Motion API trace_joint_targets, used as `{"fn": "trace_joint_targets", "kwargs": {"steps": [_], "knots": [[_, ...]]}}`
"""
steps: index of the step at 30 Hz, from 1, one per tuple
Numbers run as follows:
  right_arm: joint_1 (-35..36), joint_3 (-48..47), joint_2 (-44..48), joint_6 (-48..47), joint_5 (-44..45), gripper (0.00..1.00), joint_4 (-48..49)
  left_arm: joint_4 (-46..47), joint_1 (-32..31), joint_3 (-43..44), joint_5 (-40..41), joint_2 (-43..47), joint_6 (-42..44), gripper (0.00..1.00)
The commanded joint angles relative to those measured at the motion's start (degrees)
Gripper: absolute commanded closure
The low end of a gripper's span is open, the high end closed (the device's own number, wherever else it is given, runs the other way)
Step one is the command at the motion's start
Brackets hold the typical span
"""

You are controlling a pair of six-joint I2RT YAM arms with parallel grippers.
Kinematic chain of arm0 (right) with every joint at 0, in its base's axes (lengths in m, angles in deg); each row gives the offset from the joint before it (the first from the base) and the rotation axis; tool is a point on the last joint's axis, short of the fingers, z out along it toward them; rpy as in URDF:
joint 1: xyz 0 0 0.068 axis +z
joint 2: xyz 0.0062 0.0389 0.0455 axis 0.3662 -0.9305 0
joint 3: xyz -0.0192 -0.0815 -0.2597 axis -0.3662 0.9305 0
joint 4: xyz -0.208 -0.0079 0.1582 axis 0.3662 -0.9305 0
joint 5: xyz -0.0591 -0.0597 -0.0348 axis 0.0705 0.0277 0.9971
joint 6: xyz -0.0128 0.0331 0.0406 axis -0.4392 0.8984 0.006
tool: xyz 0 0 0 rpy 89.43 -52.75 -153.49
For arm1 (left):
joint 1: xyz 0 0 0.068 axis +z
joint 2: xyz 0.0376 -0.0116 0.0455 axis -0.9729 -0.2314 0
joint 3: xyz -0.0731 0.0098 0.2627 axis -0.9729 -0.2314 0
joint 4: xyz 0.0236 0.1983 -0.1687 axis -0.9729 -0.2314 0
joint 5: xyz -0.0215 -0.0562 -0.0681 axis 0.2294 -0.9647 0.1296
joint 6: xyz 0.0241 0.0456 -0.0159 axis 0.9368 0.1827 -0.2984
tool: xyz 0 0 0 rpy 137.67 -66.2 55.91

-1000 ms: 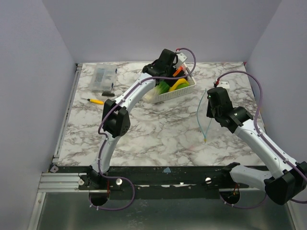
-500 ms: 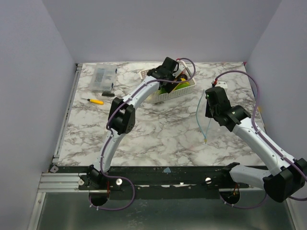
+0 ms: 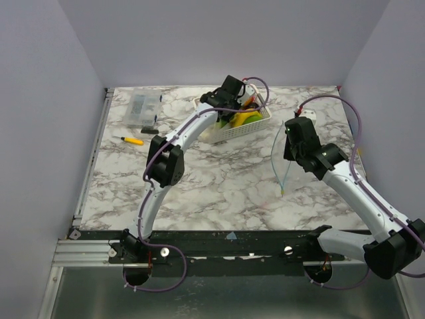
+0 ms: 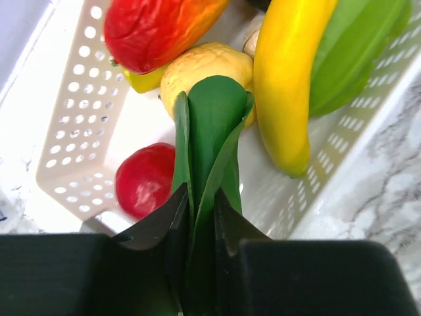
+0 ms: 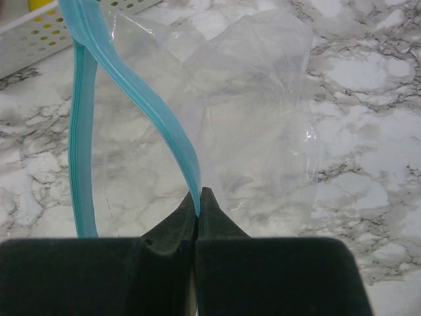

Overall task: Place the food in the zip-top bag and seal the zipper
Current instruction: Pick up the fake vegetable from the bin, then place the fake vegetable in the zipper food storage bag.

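Note:
In the left wrist view my left gripper (image 4: 200, 197) is shut on the green leaves of the bok choy, inside the white perforated basket (image 4: 72, 131). Around the bok choy lie a yellow banana (image 4: 286, 85), a green piece (image 4: 348, 52), a red-orange piece (image 4: 154, 29), a yellow piece (image 4: 197, 66) and a round red piece (image 4: 146, 179). My right gripper (image 5: 199, 194) is shut on the blue-green zipper (image 5: 138, 85) of the clear zip-top bag (image 5: 256, 112). It holds the bag's mouth up off the marble. From above, the bag (image 3: 282, 163) hangs right of the basket (image 3: 232, 133).
A small clear hard box (image 3: 143, 106) lies at the back left, with a yellow-handled tool (image 3: 133, 140) in front of it. Grey walls close off the back and both sides of the table.
My left gripper has dropped into the basket and closed on the bok choy's leaves. The right gripper, still holding the bag, has shifted only slightly.

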Motion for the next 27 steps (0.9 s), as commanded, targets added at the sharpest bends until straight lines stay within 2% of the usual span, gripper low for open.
{"fn": "trace_joint_targets", "kwargs": {"steps": [1,5,9,14,18,22,24,27], "knots": [[-0.1,-2.1,-0.5,3.2,-2.6,0.99,-1.4,2.7,0.2,-2.2,-5.7,14.4,-3.3,0.94],[-0.1,-3.2,-1.3,4.6,-5.1,0.99,-1.8,6.3,0.3,-6.4,-12.3,23.5,-7.9,1.00],[-0.1,-4.5,-1.6,5.6,-8.5,0.99,-2.1,11.4,0.5,-12.7,-21.5,32.3,-14.7,1.00],[-0.1,-7.0,-2.5,6.5,-12.8,0.99,-2.0,28.5,1.6,-29.3,-34.3,44.3,-27.4,1.00],[-0.4,-8.3,-3.9,6.7,-17.9,0.99,-1.0,53.0,2.3,-45.9,-42.7,54.1,-39.8,1.00],[-0.8,-10.4,-5.4,6.8,-23.9,0.99,-0.3,89.7,2.2,-62.3,-47.4,59.0,-55.2,1.00],[-1.0,-11.8,-6.0,6.8,-26.6,0.99,-0.4,109.9,2.2,-67.5,-47.4,59.0,-62.4,1.00],[-1.1,-12.9,-6.7,6.9,-31.1,0.99,-0.7,126.3,1.8,-70.5,-47.9,57.2,-70.4,1.00]]}}
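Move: The left hand is down in the bin with its fingers shut on the leafy green fake vegetable. The bag's open mouth lies about 19 cm to its right, 18 cm back and 6 cm higher. Also from this hand, the tomato is 4 cm left and 2 cm ahead, the banana 9 cm right and 3 cm ahead, both slightly lower. From the right hand, pinching the zipper, the vegetable is roughly 22 cm left, 19 cm out and 8 cm below. Keeping its pinch on the fake vegetable's leafy part, the left hand whisks it up out of the bin by some 31 cm while drawing back about 22 cm, levelling off late; the wrist swings the downward fingers round to point right, at the other arm. The right hand, still gripping the zipper, carries the bag left towards the vegetable's side, rising slightly, its fingers swinging a little leftward. ##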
